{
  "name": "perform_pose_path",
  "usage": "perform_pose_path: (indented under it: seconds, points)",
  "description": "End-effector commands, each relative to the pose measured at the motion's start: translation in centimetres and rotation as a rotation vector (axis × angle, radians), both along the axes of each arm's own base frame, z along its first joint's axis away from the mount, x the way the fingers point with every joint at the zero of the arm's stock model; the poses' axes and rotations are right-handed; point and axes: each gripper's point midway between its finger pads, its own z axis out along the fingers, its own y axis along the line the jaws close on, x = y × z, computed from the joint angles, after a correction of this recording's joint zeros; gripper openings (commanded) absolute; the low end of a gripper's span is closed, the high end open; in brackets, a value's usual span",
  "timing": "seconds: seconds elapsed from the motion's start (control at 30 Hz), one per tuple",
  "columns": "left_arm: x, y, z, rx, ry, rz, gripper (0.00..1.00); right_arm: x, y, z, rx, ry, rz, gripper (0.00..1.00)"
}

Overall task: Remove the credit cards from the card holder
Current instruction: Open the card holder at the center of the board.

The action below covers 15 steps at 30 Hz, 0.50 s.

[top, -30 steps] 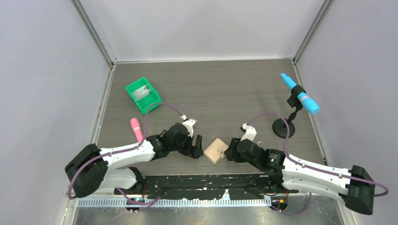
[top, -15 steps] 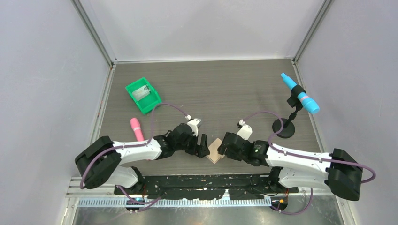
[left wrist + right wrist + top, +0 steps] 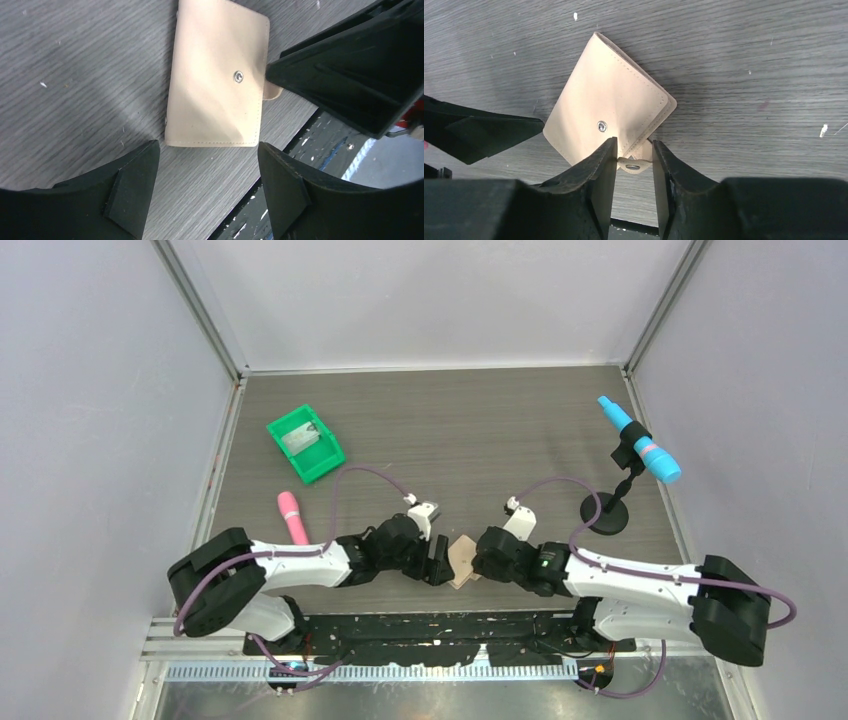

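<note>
The card holder [image 3: 462, 558] is a tan folded wallet lying shut on the table close to its front edge, with a snap stud on its top face [image 3: 215, 85]. The credit cards are hidden inside it. My right gripper [image 3: 634, 145] has its narrow jaws closing on the holder's small strap tab [image 3: 634, 164], which fills the gap between them. My left gripper [image 3: 206, 155] stands wide open just off the holder's short edge on the opposite side, with only bare table between its fingers. In the top view the left gripper [image 3: 440, 562] and right gripper [image 3: 480, 558] flank the holder.
A green bin [image 3: 305, 443] with a grey item inside stands at the back left. A pink cylinder [image 3: 291, 515] lies behind my left forearm. A blue tool on a black stand [image 3: 640, 452] is at the right. The table's front edge [image 3: 300, 145] runs right beside the holder.
Both arms have closed in on the card holder from either side. The right jaws opened a little, then narrowed around the strap tab. The left jaws have narrowed slightly.
</note>
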Motion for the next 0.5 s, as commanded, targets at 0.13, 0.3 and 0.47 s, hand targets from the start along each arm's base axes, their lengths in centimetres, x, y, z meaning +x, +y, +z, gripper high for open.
perform_pose_path:
  seconds: [0.13,0.3,0.47]
  points:
    - [0.6,-0.4,1.5,0.184,-0.194,0.005,0.75,-0.5,0.2,0.3,0.156,-0.118,0.089,0.21]
    - [0.6,-1.0,1.5,0.273,-0.263,-0.007,0.78,-0.5,-0.2,1.1,0.182,-0.168,0.113,0.06]
    - [0.2,-2.1,1.3,0.349,-0.324,-0.045,0.79,-0.4,-0.6,2.0,0.208,-0.214,0.12,0.05]
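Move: The card holder lies flat, its middle about 4 cm right and 2 cm ahead of the open left hand and some 2 cm lower. Its already unsnapped strap tab is about 7 cm right and 1 cm back of that hand. From the half-open right hand, the tab is right at the fingertips, about 1 cm below; the holder's middle is about 3 cm ahead, 3 cm left and 1 cm lower. Back and to its right by about 1 cm each, the right hand sinks slightly and comes up again while its fingers go from half open to nearly shut, seemingly pinching the strap tab. The left hand, fingers still wide, dips briefly, then rises and goes right about 2 cm towards the holder, its wrist turning some 20 degrees so the fingers point more steeply down. ##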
